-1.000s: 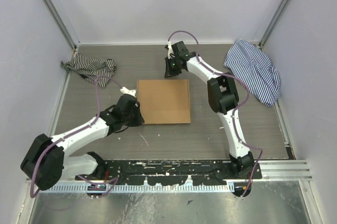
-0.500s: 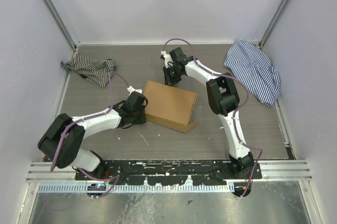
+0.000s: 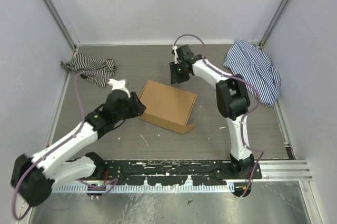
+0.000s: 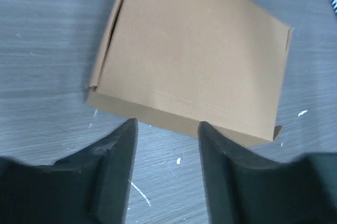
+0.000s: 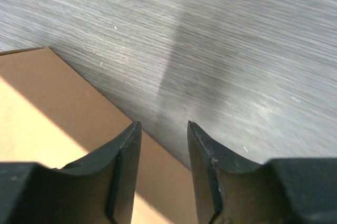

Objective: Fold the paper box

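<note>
The paper box is a closed, shallow brown cardboard mailer lying skewed in the middle of the table, also seen in part in the left wrist view and as a corner in the right wrist view. My left gripper sits at the box's left edge; its fingers stand apart with bare table between them, just short of the box wall. My right gripper hovers beyond the box's far corner, open and holding nothing.
A black-and-white striped cloth lies at the back left. A larger blue-striped cloth is bunched at the back right by the wall. White walls and metal rails bound the table on three sides.
Both grippers were shut and now stand open. The box has turned from square to skewed. The left arm has swung nearer the front; the right gripper shifted slightly right.
</note>
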Controlling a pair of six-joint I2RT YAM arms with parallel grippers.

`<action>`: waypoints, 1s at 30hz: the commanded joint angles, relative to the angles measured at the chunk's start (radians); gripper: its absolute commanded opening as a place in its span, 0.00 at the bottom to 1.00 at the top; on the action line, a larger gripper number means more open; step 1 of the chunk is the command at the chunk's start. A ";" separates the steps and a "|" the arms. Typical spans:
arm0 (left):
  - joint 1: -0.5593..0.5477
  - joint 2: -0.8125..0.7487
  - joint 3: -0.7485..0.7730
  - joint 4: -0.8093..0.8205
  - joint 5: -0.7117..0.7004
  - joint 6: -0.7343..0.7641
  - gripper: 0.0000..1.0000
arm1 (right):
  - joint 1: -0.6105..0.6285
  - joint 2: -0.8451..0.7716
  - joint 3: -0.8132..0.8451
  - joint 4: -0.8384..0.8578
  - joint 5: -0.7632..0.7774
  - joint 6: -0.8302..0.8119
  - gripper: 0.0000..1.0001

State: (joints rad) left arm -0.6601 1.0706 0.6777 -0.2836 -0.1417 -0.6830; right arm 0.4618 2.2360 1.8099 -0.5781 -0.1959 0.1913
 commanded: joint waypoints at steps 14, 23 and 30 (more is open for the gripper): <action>0.118 0.122 -0.012 0.119 -0.111 0.087 0.95 | 0.012 -1.060 -0.906 0.272 -0.117 0.309 1.00; 0.119 0.124 -0.078 0.219 -0.009 0.061 0.93 | 0.094 -1.180 -1.104 0.328 -0.076 0.362 1.00; 0.119 0.122 -0.121 0.234 0.023 0.050 0.90 | 0.175 -1.084 -1.115 0.347 -0.033 0.257 1.00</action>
State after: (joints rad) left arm -0.5457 1.2060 0.5850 -0.0902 -0.1444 -0.6315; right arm 0.5949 1.1126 0.6807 -0.2981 -0.2550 0.5179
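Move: The box's near right corner, with its small flap sticking out, is roughly 24 cm back and 5 cm to the right of the right hand, a little below it; the middle of the lid is about 12 cm back and 3 cm to that hand's left. From the left hand, the box's near left corner lies about 5 cm ahead, 2 cm left and 9 cm down, and the lid's middle some 12 cm ahead and 11 cm right. The box's near right corner is where the right hand heads: it rises about 17 cm clear of the far wall, sweeps back some 24 cm over the lid, then sinks about 10 cm above that corner, rolling roughly 20 degrees left side up, fingers opening wide. The left hand lifts briefly, goes left and forward, and drops about 9 cm to the near left corner, also opening wide. ##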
